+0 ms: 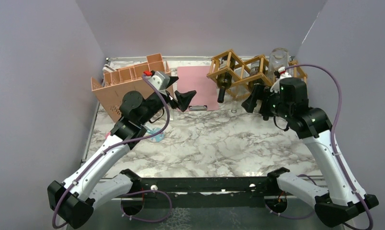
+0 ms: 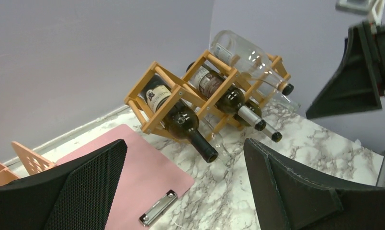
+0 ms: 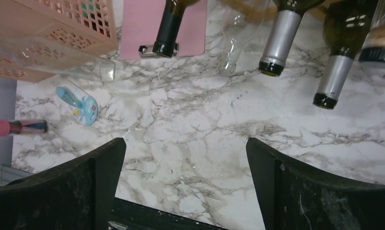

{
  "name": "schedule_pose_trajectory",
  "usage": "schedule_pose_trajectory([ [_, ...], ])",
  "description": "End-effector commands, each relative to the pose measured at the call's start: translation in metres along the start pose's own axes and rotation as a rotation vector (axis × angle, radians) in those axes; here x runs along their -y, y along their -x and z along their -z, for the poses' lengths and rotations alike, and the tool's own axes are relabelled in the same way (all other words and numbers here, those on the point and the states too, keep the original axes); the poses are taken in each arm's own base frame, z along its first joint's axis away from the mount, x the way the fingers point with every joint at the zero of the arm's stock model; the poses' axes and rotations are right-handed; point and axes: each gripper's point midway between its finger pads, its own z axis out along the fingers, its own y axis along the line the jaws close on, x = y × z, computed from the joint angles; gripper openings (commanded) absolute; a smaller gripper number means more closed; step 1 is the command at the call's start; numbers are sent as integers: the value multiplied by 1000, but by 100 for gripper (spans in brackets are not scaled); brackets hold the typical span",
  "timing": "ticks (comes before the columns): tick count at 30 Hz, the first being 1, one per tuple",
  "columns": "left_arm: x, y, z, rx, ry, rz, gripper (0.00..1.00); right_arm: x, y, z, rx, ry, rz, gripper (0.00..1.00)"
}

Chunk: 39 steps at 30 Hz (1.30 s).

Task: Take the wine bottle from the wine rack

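Note:
The wooden wine rack (image 1: 238, 69) stands at the back right, its lattice cells (image 2: 178, 93) holding several bottles with necks pointing toward me. A dark bottle (image 2: 181, 122) lies in the leftmost cell, and its neck (image 3: 166, 28) hangs over the pink clipboard. Beside it lie two dark bottles with silver foil necks (image 3: 279, 40) (image 3: 334, 76). A clear bottle (image 2: 243, 55) rests on top. My left gripper (image 1: 178, 101) (image 2: 185, 155) hovers open over the clipboard, left of the rack. My right gripper (image 1: 258, 106) (image 3: 186, 143) hangs open just in front of the rack, holding nothing.
A salmon-pink perforated box (image 1: 128, 84) sits at the back left. The pink clipboard (image 1: 195, 88) lies flat between box and rack. A small blue object (image 3: 78, 103) and a pink-ended stick (image 3: 13, 127) lie on the marble table (image 1: 219, 143). Grey walls enclose three sides.

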Motion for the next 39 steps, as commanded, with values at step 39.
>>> schedule_pose_trajectory([
  [39,35,11,34,128,-5,-212,99,-37,6,-175,23,88,-104,97],
])
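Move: The black-foiled neck of the left wine bottle is about 16 cm ahead of the right gripper, 11 cm left and 8 cm below it. The rack's left end stands some 11 cm beyond that neck. The silver-necked bottle's neck is around 14 cm ahead of the gripper, 1 cm right; a clear bottle's neck is roughly 13 cm ahead, 4 cm left and much lower. From the left gripper the black neck is about 13 cm ahead, 13 cm right and 18 cm down. Bring the open right gripper to the black neck of the left bottle: lift it about 4 cm while easing forward, then swing it forward, left and down past the silver-necked bottle, some 11 cm forward and 10 cm left in all. Roll its left side up about 10 degrees and keep the jaws wide, facing the neck. Meanwhile draw the empty left gripper back about 5 cm, tipping its fingers up. ##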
